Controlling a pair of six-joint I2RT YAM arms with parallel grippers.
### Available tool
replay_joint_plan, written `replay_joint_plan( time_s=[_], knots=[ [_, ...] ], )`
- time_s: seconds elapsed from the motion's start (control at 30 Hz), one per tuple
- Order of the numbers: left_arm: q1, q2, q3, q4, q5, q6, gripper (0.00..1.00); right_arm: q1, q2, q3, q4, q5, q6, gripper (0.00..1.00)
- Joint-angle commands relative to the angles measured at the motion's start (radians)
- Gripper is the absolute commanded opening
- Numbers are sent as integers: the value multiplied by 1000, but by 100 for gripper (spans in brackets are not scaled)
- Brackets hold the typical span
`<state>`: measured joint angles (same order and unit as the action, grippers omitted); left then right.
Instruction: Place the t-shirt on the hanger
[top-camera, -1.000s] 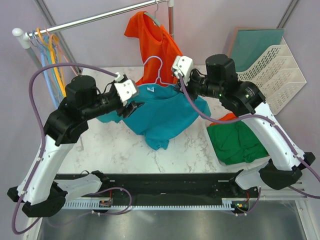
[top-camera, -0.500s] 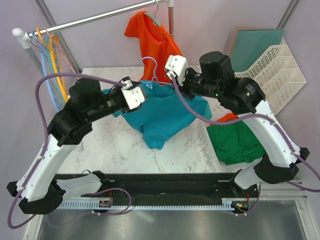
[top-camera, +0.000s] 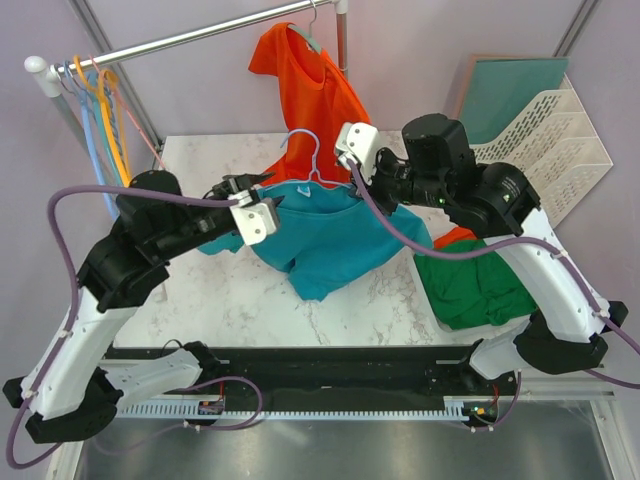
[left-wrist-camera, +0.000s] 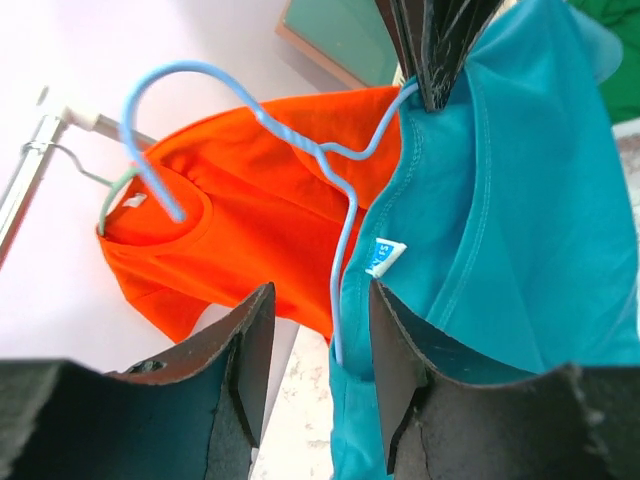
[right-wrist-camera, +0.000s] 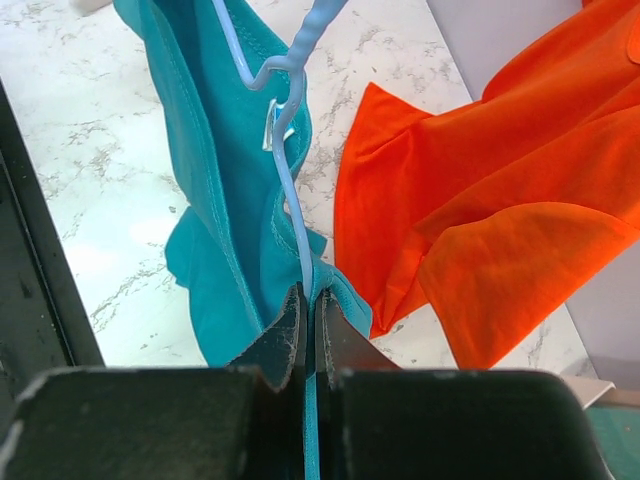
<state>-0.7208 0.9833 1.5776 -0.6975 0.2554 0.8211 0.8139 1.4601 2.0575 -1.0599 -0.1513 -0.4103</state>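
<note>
The teal-blue t-shirt (top-camera: 330, 240) hangs over the marble table, draped on the pale-blue hanger (top-camera: 308, 150). My right gripper (top-camera: 352, 186) is shut on the hanger's arm and the cloth at the collar (right-wrist-camera: 308, 310). In the right wrist view the hanger (right-wrist-camera: 290, 190) runs up from the jaws along the t-shirt (right-wrist-camera: 215, 200). My left gripper (top-camera: 262, 186) is open at the shirt's other shoulder. In the left wrist view its fingers (left-wrist-camera: 400, 370) stand apart around the hanger wire (left-wrist-camera: 340, 290) and the collar edge of the t-shirt (left-wrist-camera: 500, 220), with a gap on either side.
An orange t-shirt (top-camera: 305, 80) hangs from the rail (top-camera: 190, 40) behind. Several spare hangers (top-camera: 100, 110) hang at the rail's left end. A dark green garment (top-camera: 480, 285) lies at the right, beside a white file rack (top-camera: 545, 150).
The left gripper's jaws have narrowed around the collar and hanger arm, and the left hand has turned almost in place. The right gripper has kept its hold and shifted slightly.
</note>
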Motion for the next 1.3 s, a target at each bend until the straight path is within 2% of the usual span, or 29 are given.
replay_joint_plan(
  time_s=[0.0, 0.23, 0.33, 0.43, 0.47, 0.53, 0.57, 0.6, 0.63, 0.67, 0.77, 0.9, 0.93, 1.0, 1.03, 1.1, 1.13, 1.17, 1.27],
  knots=[
    [-31, 29, -41, 59, -64, 116, 49, 16, -9, 23, 20, -21, 38, 0],
    [-60, 72, -34, 64, -134, 138, 51, 37, 19, 70, 29, -30, 48, 0],
    [-65, 89, -36, 92, -209, 151, 47, 50, 19, 81, 32, -28, 51, 0],
    [-65, 84, -25, 99, -232, 144, 33, 54, 3, 75, 32, -24, 70, 0],
    [-65, 78, -22, 99, -232, 136, 24, 54, 0, 75, 32, -24, 77, 0],
    [-65, 51, -25, 96, -234, 122, 15, 56, -23, 52, 37, -24, 93, 2],
    [-65, 40, -28, 98, -229, 118, 5, 56, -32, 41, 40, -13, 96, 12],
    [-63, 29, -40, 95, -220, 115, 3, 54, -43, 15, 40, -4, 99, 15],
    [-63, 11, -48, 92, -217, 116, 2, 56, -61, 3, 38, 7, 106, 18],
    [-63, 3, -59, 92, -212, 116, 2, 56, -73, -22, 40, 15, 108, 34],
    [-55, -6, -70, 89, -214, 107, 2, 54, -115, -59, 29, 15, 113, 43],
    [-54, 3, -67, 122, -228, 105, 2, 51, -181, -102, 11, 64, 96, 61],
    [-52, 11, -61, 125, -231, 111, 2, 47, -191, -105, 11, 81, 96, 71],
    [-52, 21, -33, 142, -219, 142, 2, 30, -211, -97, 12, 94, 93, 82],
    [-52, 28, -15, 168, -219, 157, 2, 7, -218, -86, 17, 91, 97, 95],
    [-54, 93, 109, 187, -228, 174, 2, -21, -221, -30, 40, 82, 119, 98],
    [-54, 129, 172, 144, -220, 179, 2, -45, -218, -4, 49, 79, 123, 98],
    [-52, 177, 285, 127, -190, 193, 2, -53, -216, 51, 60, 81, 131, 98],
    [-52, 233, 435, 124, -148, 249, 2, -59, -218, 133, 116, 101, 160, 98]
  ],
)
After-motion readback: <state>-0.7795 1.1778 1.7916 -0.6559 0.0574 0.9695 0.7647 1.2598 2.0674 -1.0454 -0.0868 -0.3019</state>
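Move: The hanger's left arm slants about 3 cm ahead of the open left hand, 2 cm to its right and 3 cm below; the hanger's neck lies some 4 cm ahead, 6 cm right and 3 cm lower, and the t-shirt's collar label about 2 cm ahead, 5 cm right and 5 cm lower. The right hand, shut on the hanger's right side at the collar, has the neck about 6 cm to its left, 1 cm ahead and 1 cm higher. The left hand dips about 3 cm while reaching some 4 cm forward, shuts on the hanger's left arm just below the neck, and at the end lifts it quickly by about 6 cm from its low point. The right hand keeps its pinch until the left has shut, then opens wide, lets go of hanger and collar, and draws off to the right, up and slightly back. ##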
